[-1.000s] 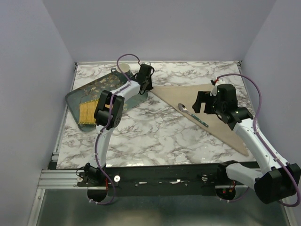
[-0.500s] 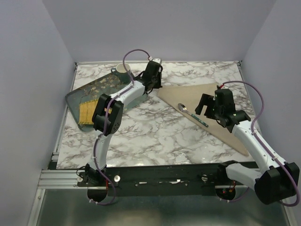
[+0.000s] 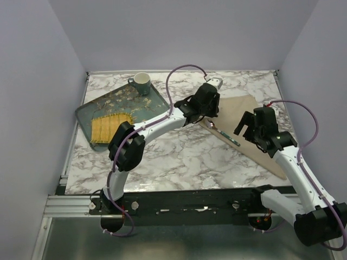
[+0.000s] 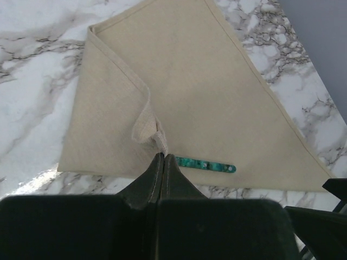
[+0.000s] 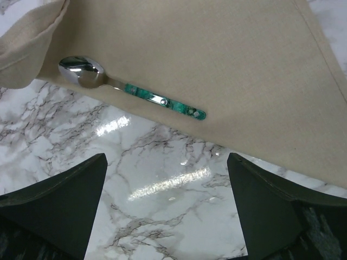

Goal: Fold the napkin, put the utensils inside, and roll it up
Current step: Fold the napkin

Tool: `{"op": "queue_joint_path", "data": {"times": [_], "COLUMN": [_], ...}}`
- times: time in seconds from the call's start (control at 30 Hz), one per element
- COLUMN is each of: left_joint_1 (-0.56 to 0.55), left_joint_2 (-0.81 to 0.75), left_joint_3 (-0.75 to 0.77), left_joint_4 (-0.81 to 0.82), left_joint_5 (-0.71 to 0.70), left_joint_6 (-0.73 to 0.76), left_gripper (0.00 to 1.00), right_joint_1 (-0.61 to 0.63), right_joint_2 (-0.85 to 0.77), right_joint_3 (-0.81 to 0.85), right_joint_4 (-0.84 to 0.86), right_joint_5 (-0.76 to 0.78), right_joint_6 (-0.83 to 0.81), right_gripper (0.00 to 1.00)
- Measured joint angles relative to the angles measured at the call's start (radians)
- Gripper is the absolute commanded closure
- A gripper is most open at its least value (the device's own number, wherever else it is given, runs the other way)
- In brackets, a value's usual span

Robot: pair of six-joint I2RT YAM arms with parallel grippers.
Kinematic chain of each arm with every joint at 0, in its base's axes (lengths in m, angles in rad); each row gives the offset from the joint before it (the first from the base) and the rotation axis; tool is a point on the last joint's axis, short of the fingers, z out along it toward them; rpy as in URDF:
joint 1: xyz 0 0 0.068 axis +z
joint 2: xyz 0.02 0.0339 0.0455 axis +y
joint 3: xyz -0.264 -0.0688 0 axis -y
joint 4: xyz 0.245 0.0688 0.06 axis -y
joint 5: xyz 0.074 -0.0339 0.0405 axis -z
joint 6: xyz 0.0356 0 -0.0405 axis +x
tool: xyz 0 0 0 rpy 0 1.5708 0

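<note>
The beige napkin [image 3: 238, 105] lies at the right of the table, folded to a triangle. My left gripper [image 3: 209, 115] is shut on its lifted corner, and in the left wrist view that corner stands up as a small curl at the fingertips [image 4: 161, 155] over the napkin [image 4: 190, 81]. The spoon [image 3: 225, 135] lies on the napkin's near edge, its teal handle [image 4: 206, 164] just right of the left fingers. My right gripper [image 3: 242, 129] hangs open beside the spoon. In the right wrist view the spoon [image 5: 130, 89] lies on the napkin [image 5: 227, 49] ahead of the open gripper [image 5: 167, 179].
A dark teal floral tray [image 3: 92, 111] sits at the back left with a yellow woven mat [image 3: 108, 127] on it and a cup [image 3: 142, 82] at its far corner. Walls close in the table on three sides.
The left gripper shut on the napkin's left corner and carried it to the right, over the cloth towards the spoon. The right gripper drew back a little to the right, still open.
</note>
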Motion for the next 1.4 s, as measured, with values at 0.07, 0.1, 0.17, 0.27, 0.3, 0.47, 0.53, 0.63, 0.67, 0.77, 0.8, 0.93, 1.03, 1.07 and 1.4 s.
{"op": "queue_joint_path", "data": {"times": [0.07, 0.1, 0.17, 0.27, 0.3, 0.47, 0.53, 0.63, 0.67, 0.77, 0.8, 0.93, 1.03, 1.07, 1.4], "left_joint_1": [-0.019, -0.030, -0.044, -0.062, -0.066, -0.087, -0.097, -0.111, -0.115, -0.122, -0.126, -0.126, -0.126, -0.127, -0.139], "left_joint_2": [0.016, 0.026, 0.047, 0.087, 0.096, 0.137, 0.149, 0.163, 0.166, 0.174, 0.178, 0.200, 0.217, 0.227, 0.266], "left_joint_3": [0.016, 0.029, 0.055, 0.106, 0.117, 0.154, 0.161, 0.166, 0.166, 0.166, 0.167, 0.183, 0.193, 0.198, 0.225], "left_joint_4": [-0.007, -0.011, -0.014, -0.015, -0.019, -0.034, -0.039, -0.045, -0.047, -0.050, -0.051, -0.049, -0.050, -0.049, -0.050], "left_joint_5": [0.000, -0.001, -0.003, -0.008, -0.009, -0.012, -0.013, -0.013, -0.013, -0.013, -0.013, -0.012, -0.012, -0.011, 0.004], "left_joint_6": [-0.006, -0.009, -0.014, -0.021, -0.021, -0.023, -0.023, -0.023, -0.022, -0.022, -0.022, -0.025, -0.030, -0.034, -0.048], "left_gripper": [1.00, 1.00, 1.00, 1.00, 1.00, 1.00, 1.00, 1.00, 1.00, 1.00, 1.00, 1.00, 1.00, 1.00, 1.00], "right_joint_1": [-0.001, -0.001, -0.002, -0.002, -0.002, -0.003, -0.005, -0.008, -0.008, -0.008, -0.008, -0.008, -0.008, -0.008, -0.008], "right_joint_2": [-0.011, -0.021, -0.052, -0.100, -0.108, -0.131, -0.135, -0.137, -0.137, -0.137, -0.136, -0.135, -0.134, -0.134, -0.127], "right_joint_3": [0.000, 0.000, 0.000, 0.000, 0.001, 0.001, 0.001, 0.001, 0.001, 0.001, 0.001, 0.001, 0.001, 0.001, 0.001], "right_joint_4": [-0.023, -0.031, -0.046, -0.058, -0.060, -0.074, -0.076, -0.082, -0.085, -0.099, -0.103, -0.115, -0.123, -0.123, -0.126], "right_joint_5": [0.013, 0.019, 0.027, 0.034, 0.035, 0.049, 0.051, 0.053, 0.055, 0.061, 0.062, 0.070, 0.077, 0.079, 0.080], "right_joint_6": [0.007, 0.010, 0.017, 0.020, 0.020, 0.019, 0.020, 0.021, 0.024, 0.027, 0.028, 0.031, 0.035, 0.035, 0.035], "right_gripper": [0.00, 0.00, 0.00, 0.00, 0.00, 0.00, 0.00, 0.00, 0.00, 0.00, 0.00, 0.00, 0.00, 0.00, 0.00]}}
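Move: I'm already pinching the napkin's corner in my left hand; the spoon's middle lies some 5 cm to its right, level with it fore and aft and about 15 cm below. From that same hand, the napkin's far corner is roughly 19 cm ahead and 19 cm right, and its near right tip about 21 cm back and 28 cm right. My open right hand has the spoon's middle about 10 cm ahead, 8 cm left and 12 cm below. With my left fingers still shut on the corner, I carry it right across the spoon, then angle down and back towards the handle: about 9 cm right, 6 to 7 cm down and 4 cm back in all, staying above the table. Meanwhile my empty right hand, fingers wide open, backs off a few centimetres, back and to the right. ##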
